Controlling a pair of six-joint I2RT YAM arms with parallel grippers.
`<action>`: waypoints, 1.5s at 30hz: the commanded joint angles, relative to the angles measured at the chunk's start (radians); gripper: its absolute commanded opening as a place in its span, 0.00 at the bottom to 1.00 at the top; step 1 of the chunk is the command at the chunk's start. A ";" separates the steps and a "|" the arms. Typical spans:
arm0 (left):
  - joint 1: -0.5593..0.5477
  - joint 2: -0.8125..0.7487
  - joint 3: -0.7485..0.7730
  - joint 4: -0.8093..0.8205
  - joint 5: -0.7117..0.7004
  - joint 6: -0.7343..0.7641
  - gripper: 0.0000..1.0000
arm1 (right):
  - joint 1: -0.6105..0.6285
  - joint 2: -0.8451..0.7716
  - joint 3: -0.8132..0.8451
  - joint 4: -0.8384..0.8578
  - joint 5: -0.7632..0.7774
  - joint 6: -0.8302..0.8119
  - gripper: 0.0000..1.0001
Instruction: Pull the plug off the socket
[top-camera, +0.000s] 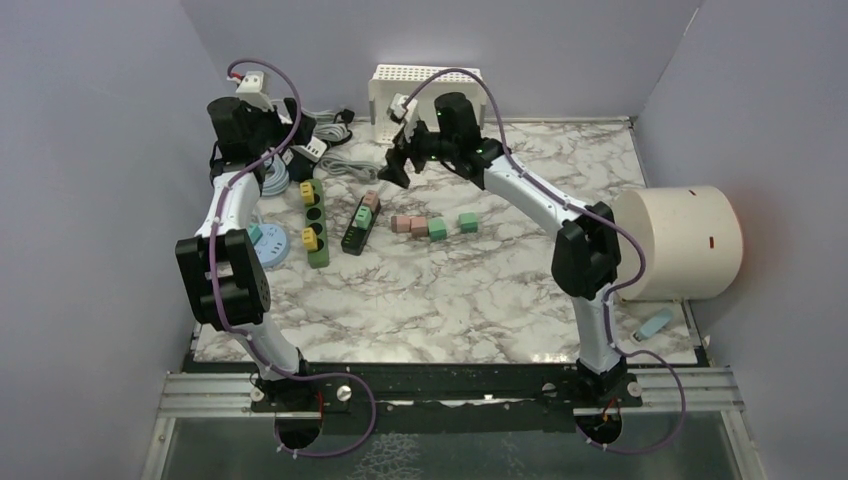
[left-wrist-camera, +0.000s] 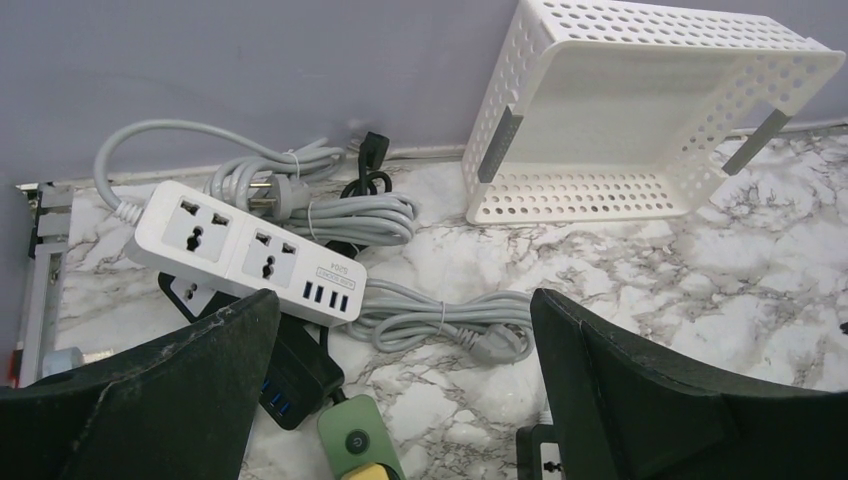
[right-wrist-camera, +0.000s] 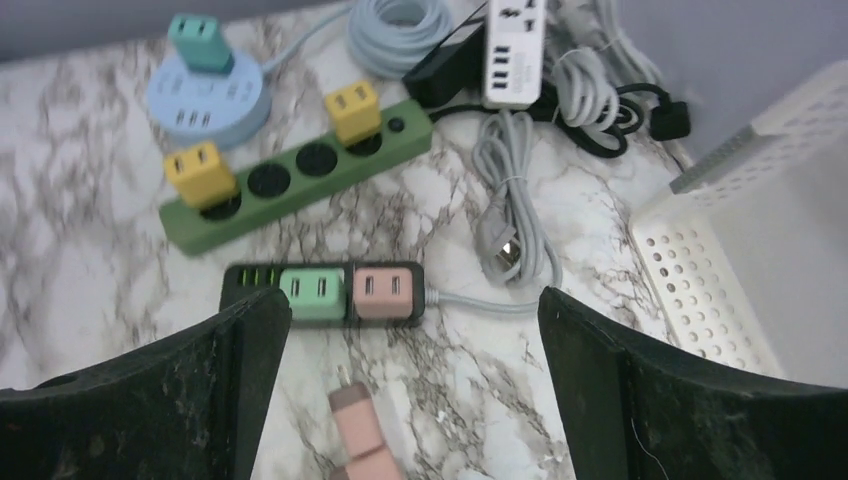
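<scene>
A green power strip (top-camera: 316, 224) lies at the left with two yellow plugs (right-wrist-camera: 202, 172) in it. Beside it a black power strip (top-camera: 358, 226) holds a green plug (right-wrist-camera: 316, 291) and a pink plug (right-wrist-camera: 381, 290). A round blue socket (right-wrist-camera: 207, 95) carries a teal plug (right-wrist-camera: 201, 40). My left gripper (left-wrist-camera: 405, 310) is open and empty above the white power strip. My right gripper (right-wrist-camera: 413, 305) is open and empty, hovering just past the black strip's pink-plug end. In the top view the left gripper (top-camera: 292, 152) and the right gripper (top-camera: 396, 166) are both at the back.
Loose pink and green plugs (top-camera: 436, 227) lie mid-table. A white power strip (left-wrist-camera: 250, 250) and coiled grey cables (left-wrist-camera: 440, 320) are at the back left. A white perforated basket (left-wrist-camera: 640, 110) stands against the back wall. A large white cylinder (top-camera: 680, 243) is at the right.
</scene>
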 joint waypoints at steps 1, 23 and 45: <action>0.006 -0.009 0.014 -0.027 -0.024 -0.031 0.99 | 0.007 -0.012 -0.083 0.382 0.245 0.607 1.00; 0.017 -0.058 0.037 -0.083 -0.019 -0.069 0.99 | 0.145 0.444 0.446 -0.274 0.718 1.157 0.85; 0.056 -0.045 0.031 -0.048 0.048 -0.132 0.99 | 0.170 0.482 0.445 -0.276 0.710 1.101 0.64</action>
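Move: The pink plug in the black socket strip lies about 5 cm to the right hand's left, some 2 cm ahead and 16 cm below. The green plug beside it is 4 cm nearer the base and 2 cm farther left than the pink one. The nearest loose pink plug lies about 5 cm back and 2 cm right of the right hand, 20 cm down. From the left hand the pink plug is roughly 14 cm right, 7 cm back and 19 cm below. Towards the pink plug still in the black strip, the right hand first arcs forward and slightly up, then drops and comes back and left, ending about 15 cm lower and 5 cm farther left. The wrist swings clockwise and tips the fingers steeper down, about 70 degrees in all, while they narrow from wide open to around two-thirds, straddling the plug; no grip can be seen yet. ##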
